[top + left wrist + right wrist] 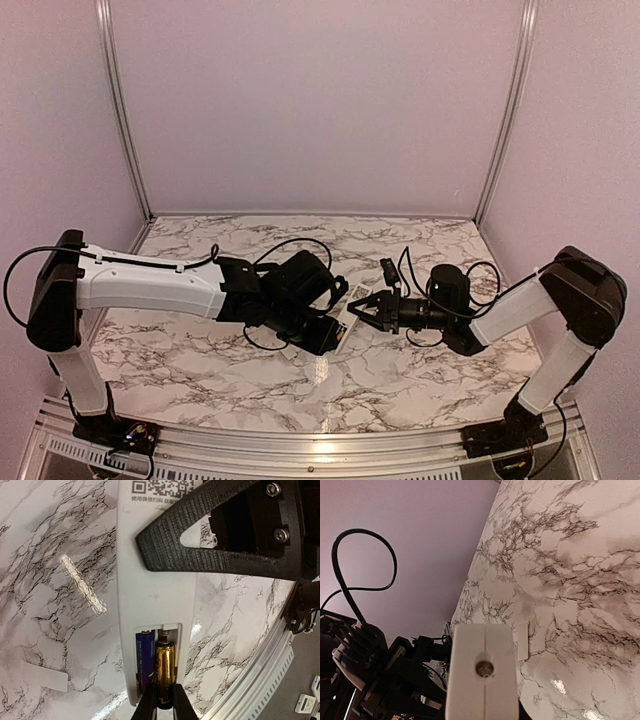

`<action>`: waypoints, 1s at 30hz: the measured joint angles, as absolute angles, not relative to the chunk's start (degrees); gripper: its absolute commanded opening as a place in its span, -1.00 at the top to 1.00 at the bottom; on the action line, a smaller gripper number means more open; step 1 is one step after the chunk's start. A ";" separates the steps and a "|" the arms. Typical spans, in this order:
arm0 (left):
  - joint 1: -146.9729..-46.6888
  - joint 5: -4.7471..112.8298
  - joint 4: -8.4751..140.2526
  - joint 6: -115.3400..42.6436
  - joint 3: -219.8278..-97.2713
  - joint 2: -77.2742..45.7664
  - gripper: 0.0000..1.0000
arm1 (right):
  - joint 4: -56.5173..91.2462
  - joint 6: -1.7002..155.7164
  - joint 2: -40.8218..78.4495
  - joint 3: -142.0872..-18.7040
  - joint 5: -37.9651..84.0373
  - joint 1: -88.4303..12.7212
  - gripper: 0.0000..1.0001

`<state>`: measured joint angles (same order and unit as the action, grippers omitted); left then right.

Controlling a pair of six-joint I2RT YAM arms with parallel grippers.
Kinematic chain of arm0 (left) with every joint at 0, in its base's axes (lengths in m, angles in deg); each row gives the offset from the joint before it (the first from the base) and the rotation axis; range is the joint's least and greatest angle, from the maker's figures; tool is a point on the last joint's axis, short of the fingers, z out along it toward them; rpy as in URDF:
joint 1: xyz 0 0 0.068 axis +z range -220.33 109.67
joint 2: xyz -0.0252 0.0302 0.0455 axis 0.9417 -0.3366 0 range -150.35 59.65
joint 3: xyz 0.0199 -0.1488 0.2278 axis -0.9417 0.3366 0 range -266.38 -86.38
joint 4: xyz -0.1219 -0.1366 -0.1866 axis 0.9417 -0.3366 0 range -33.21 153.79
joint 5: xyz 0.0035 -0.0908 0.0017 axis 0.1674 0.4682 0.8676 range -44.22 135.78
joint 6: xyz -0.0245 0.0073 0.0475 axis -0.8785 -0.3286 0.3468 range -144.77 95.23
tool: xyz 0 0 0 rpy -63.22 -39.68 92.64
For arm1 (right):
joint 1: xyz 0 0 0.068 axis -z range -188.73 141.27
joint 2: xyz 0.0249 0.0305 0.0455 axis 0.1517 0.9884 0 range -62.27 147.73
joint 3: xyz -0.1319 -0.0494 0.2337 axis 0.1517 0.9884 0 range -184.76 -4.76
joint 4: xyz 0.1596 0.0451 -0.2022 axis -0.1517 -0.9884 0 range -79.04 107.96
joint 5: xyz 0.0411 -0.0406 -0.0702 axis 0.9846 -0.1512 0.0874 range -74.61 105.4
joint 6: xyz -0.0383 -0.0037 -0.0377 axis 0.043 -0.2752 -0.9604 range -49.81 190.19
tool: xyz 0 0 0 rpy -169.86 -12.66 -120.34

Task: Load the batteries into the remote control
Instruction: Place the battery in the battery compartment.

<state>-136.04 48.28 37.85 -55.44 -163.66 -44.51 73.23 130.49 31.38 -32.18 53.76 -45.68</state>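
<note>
The white remote control (150,595) is held back-up above the marble table, its battery compartment open. The dark battery (145,657) lies in the compartment's left slot. The golden battery (164,665) sits in the right slot, its far end against the spring. My left gripper (163,705) is shut on the golden battery's near end. My right gripper (360,308) is shut on the remote's other end; one of its black fingers (210,545) crosses the remote's back. The right wrist view shows the remote's end face (482,680) with its small emitter. In the top view the remote (340,332) lies between both grippers.
A small white rectangular cover (44,676) lies flat on the marble beside the remote; it also shows in the right wrist view (522,641). The table's metal front rail (260,680) runs close by. Cables loop around both wrists (290,245).
</note>
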 measured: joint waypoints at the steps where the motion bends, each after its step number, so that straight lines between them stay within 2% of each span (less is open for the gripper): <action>1: -136.04 48.28 37.79 -55.44 -163.74 -44.55 0.82 | 73.23 130.49 31.38 -32.16 53.76 -45.68 1.00; 12: -136.00 48.02 37.52 -55.25 -163.90 -44.51 0.53 | 73.23 130.62 31.38 -32.14 53.83 -45.70 1.00; 27: -135.41 47.12 37.41 -54.81 -160.86 -39.24 0.31 | 74.97 132.58 31.38 -32.14 55.51 -46.11 1.00; 30: -135.41 46.67 37.87 -53.67 -159.68 -36.84 0.11 | 75.00 133.06 31.38 -32.14 56.06 -46.11 1.00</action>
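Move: The left fingers already pinch the rear end of the gold battery. The remote's battery compartment lies about 2 cm ahead of them, 1 cm to the right and about 1 cm higher; the blue battery, already in it, is some 3 cm ahead. The loose compartment lid lies on the table roughly 5 cm ahead, 9 cm left and 11 cm below. From the right hand gripping the remote, the compartment is about 4 cm back, 3 cm left and 2 cm lower. Open the left fingers first, staying in place over the compartment, to let go of the gold battery; widen them to about a third of full opening, then lift clear, some 3 cm up and 2 cm to the left, with hardly any wrist turn. Keep the right gripper closed on the remote, letting it ease back about 1 cm at the end. ##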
